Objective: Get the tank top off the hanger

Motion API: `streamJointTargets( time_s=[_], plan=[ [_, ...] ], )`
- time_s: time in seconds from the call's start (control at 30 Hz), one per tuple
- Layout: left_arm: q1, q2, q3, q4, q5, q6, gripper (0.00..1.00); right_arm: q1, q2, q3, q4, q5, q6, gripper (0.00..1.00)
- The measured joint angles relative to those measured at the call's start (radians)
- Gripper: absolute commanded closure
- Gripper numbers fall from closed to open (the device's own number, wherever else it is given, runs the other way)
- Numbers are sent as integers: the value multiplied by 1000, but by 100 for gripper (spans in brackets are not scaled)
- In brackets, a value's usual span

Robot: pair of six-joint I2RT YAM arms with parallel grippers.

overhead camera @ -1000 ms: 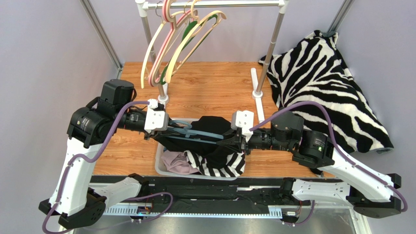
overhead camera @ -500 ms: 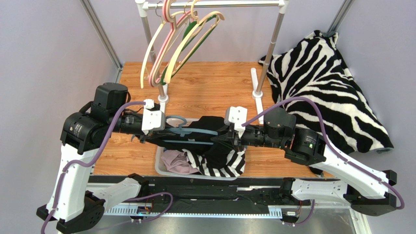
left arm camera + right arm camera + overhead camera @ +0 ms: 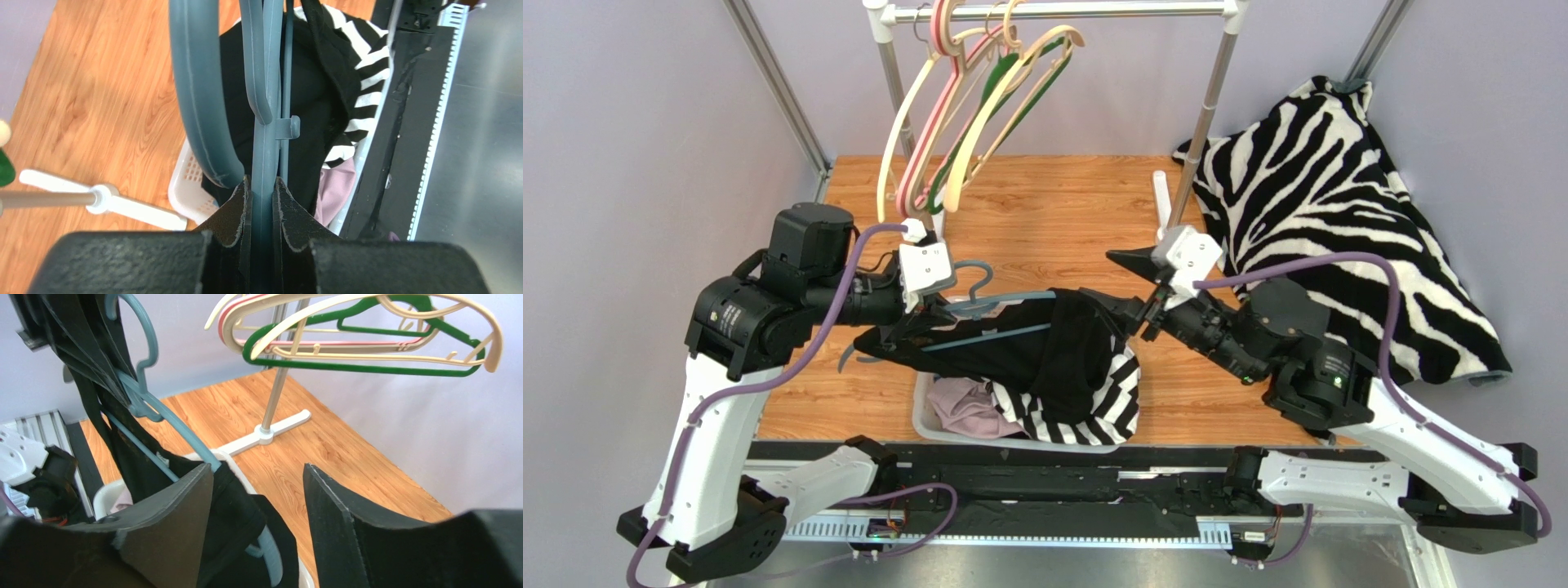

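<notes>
A black tank top (image 3: 1063, 355) hangs on a blue-grey hanger (image 3: 987, 333) above the white basket (image 3: 924, 410). My left gripper (image 3: 922, 321) is shut on the hanger's arm, just left of the hook, with the fingertips (image 3: 262, 182) pinching the bar. The tank top (image 3: 307, 92) drapes down beyond it. My right gripper (image 3: 1133, 292) stands open to the right of the garment with nothing between its fingers. In the right wrist view the gripper (image 3: 258, 471) is wide apart. The black cloth (image 3: 239, 520) still wraps the hanger's arm (image 3: 178, 432) beside the left finger (image 3: 172, 520).
The basket holds pink and black-and-white striped clothes (image 3: 1075, 410). A rack behind carries cream, pink and green hangers (image 3: 952, 110); its right foot (image 3: 1169, 227) stands close to my right gripper. A zebra-print cloth (image 3: 1333, 196) covers the table's right side.
My right gripper has opened, let go of the tank top and drawn back up and to the right. The left gripper keeps its hold; the hanger has tilted a little.
</notes>
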Motion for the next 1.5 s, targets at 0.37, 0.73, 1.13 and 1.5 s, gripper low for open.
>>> streamJointTargets(
  time_s=[0.37, 0.73, 1.13, 1.5],
  plan=[
    [0, 1, -4, 4, -77, -32, 100, 0, -100, -184, 23, 19, 204, 46],
    [0, 0, -4, 3, -64, -32, 100, 0, -45, -327, 108, 10, 359, 48],
    [13, -22, -4, 3, -24, -32, 100, 0, 50, -325, 259, 11, 394, 90],
    [20, -37, -19, 3, -13, -32, 100, 0, 39, -300, 243, 46, 383, 100]
  ],
)
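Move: The black tank top's far strap, looped near the right end of the blue hanger, lies about 5 cm left of the open right hand, 11 cm below it and 1 cm ahead. From that hand the hanger's hook is about 20 cm left and level fore-and-aft, and the basket of clothes about 14 cm left, 3 cm ahead and well below. The left hand, already holding the hanger, has the strap about 20 cm right, 5 cm ahead and some 9 cm below. The black tank top's far strap is what the right hand drops to: about 11 cm down with the fingers tipping some 20 degrees downward, then about 5 cm left onto the cloth by the hanger's end. There its fingers shut fully, seeming to pinch the cloth, and the hand begins to ease back right and slightly up. The left hand keeps the hanger nearly still. ##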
